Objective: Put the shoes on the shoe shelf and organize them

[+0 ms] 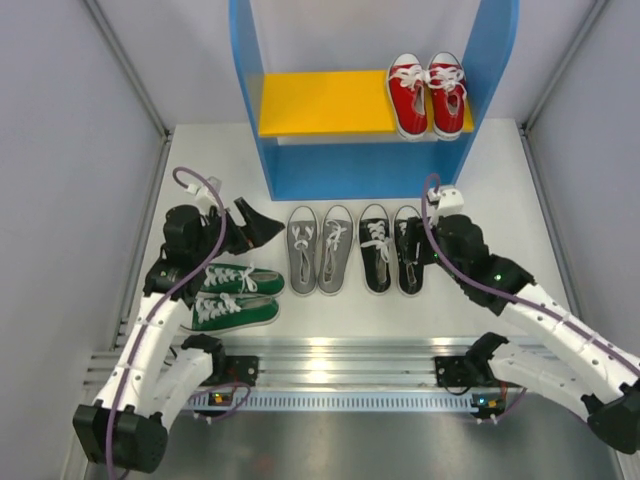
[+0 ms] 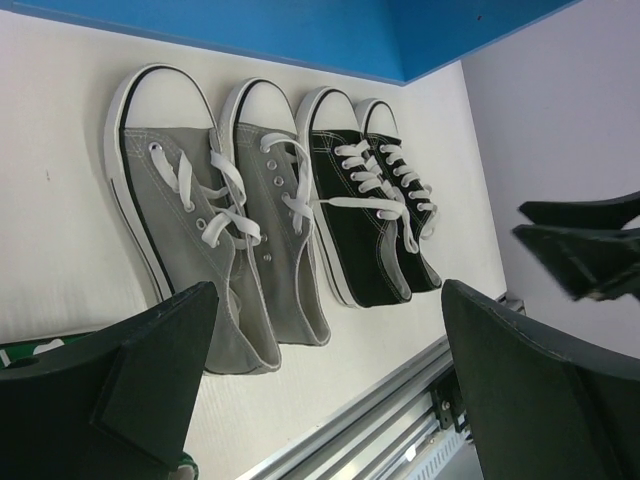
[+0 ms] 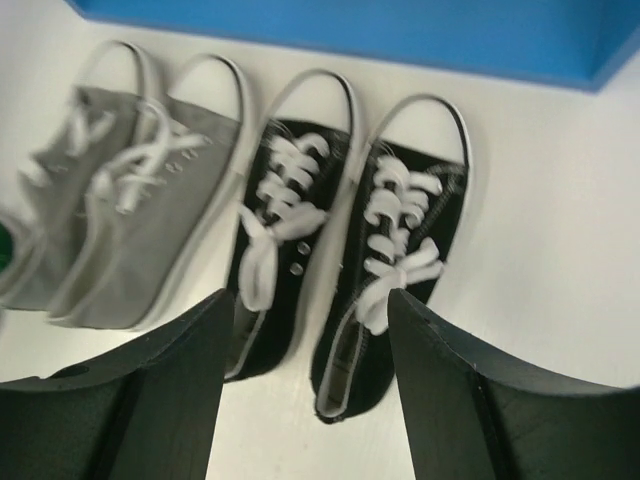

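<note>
The shoe shelf point(image 1: 250, 90) stands at the back, with the red shoes point(image 1: 428, 95) side by side at the right end of its yellow board point(image 1: 320, 102). On the table in front lie the grey pair point(image 1: 320, 250) and the black pair point(image 1: 391, 250), toes toward the shelf. The green pair point(image 1: 236, 296) lies sideways at the left. My right gripper point(image 3: 308, 310) hangs open over the heels of the black shoes point(image 3: 400, 250), gripping nothing. Left of the grey shoes point(image 2: 210, 210), my left gripper point(image 2: 330, 300) is open and empty.
The shelf's blue base point(image 3: 400, 30) runs just beyond the shoe toes. A metal rail point(image 1: 330, 352) crosses the near table edge behind the heels. Grey walls close in both sides. The right gripper's fingers point(image 2: 585, 250) show at the right of the left wrist view.
</note>
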Robot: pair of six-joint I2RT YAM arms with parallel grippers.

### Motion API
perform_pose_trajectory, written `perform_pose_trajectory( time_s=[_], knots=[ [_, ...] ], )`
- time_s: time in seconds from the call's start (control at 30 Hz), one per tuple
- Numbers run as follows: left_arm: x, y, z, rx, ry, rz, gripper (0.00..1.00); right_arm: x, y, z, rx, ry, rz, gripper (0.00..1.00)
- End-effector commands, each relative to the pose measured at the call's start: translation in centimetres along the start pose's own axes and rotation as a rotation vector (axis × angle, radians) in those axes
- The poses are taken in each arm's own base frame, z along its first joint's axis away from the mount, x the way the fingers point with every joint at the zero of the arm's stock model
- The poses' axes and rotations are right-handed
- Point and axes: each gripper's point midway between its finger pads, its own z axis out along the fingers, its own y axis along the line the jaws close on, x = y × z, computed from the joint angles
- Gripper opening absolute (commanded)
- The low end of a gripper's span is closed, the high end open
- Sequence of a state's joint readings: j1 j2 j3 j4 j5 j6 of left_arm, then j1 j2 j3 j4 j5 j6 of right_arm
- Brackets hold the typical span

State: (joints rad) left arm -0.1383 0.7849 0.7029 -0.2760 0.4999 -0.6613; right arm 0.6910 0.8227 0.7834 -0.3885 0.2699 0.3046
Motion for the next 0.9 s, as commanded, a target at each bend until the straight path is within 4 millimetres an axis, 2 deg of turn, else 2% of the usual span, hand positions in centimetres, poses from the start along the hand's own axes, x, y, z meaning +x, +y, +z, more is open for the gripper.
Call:
perform_pose_trajectory(
  time_s=[0.0, 0.13, 0.2, 0.23, 0.3, 0.33, 0.4, 0.47, 0.5, 0.6, 0.73, 0.77, 0.8, 0.87],
  knots=[
    [-1.0, -1.5, 0.4, 0.064, -0.037, 0.015, 0.99, 1.3, -2.2, 1.0, 0.139, 0.000, 0.040, 0.63],
    [-0.9, -1.8, -0.2, 0.075, -0.056, 0.032, 0.99, 5.4, -2.8, 4.0, 0.115, 0.109, 0.075, 0.62],
    [-0.5, -1.6, -0.3, 0.073, -0.054, 0.034, 0.99, 5.7, -3.0, 5.0, 0.110, 0.091, 0.106, 0.62],
    [-0.5, -1.6, -0.4, 0.074, -0.058, 0.034, 0.99, 6.8, -3.2, 5.2, 0.113, 0.097, 0.110, 0.62],
    [0.0, -1.3, -0.4, 0.071, -0.052, 0.031, 0.99, 6.7, -3.4, 5.8, 0.119, 0.037, 0.144, 0.61],
    [0.2, -1.0, -0.3, 0.067, -0.049, 0.028, 0.99, 8.3, -4.0, 5.7, 0.135, 0.041, 0.160, 0.61],
    [0.4, -0.8, -0.3, 0.063, -0.044, 0.025, 0.99, 9.6, -4.8, 5.7, 0.149, -0.011, 0.184, 0.60],
    [0.7, -0.5, -0.2, 0.056, -0.038, 0.020, 0.99, 9.4, -4.5, 5.2, 0.134, -0.075, 0.210, 0.60],
    [0.7, -0.4, -0.2, 0.056, -0.038, 0.020, 0.99, 9.4, -5.1, 5.0, 0.167, -0.107, 0.212, 0.60],
    [0.9, -0.2, -0.1, 0.050, -0.035, 0.019, 0.99, 9.4, -5.0, 4.3, 0.208, -0.149, 0.195, 0.60],
    [1.0, 0.0, 0.0, 0.045, -0.034, 0.018, 0.99, 10.3, -4.1, 4.5, 0.227, -0.136, 0.196, 0.61],
    [1.0, -0.1, -0.1, 0.048, -0.035, 0.020, 0.99, 10.4, -3.3, 4.4, 0.208, -0.145, 0.196, 0.61],
    [1.1, 0.1, 0.0, 0.044, -0.033, 0.019, 0.99, 10.9, -3.7, 4.3, 0.234, -0.162, 0.191, 0.61],
    [1.1, 0.0, -0.2, 0.046, -0.038, 0.022, 0.99, 11.3, -2.6, 4.1, 0.229, -0.175, 0.199, 0.61]
  ],
)
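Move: The right-hand black shoe lies below the right hand, its middle about 6 cm ahead, level sideways and some 18 cm down, toe pointing outward. The left-hand black shoe stands alongside, about 9 cm to the left and also 6 cm ahead; the nearer gray shoe is some 19 cm left, again 6 cm ahead. From the left hand, the right-hand black shoe is about 34 cm right, 5 cm ahead and 19 cm lower. Downward, fast at first: the right hand drops about 16 cm towards the heel end of the right-hand black shoe, drifting right, then eases back up and left by 1 to 2 cm. The wrist turns roughly 15 degrees clockwise, lining the part-open fingers up with the shoe's two sides; they stay open, with no grip yet. ##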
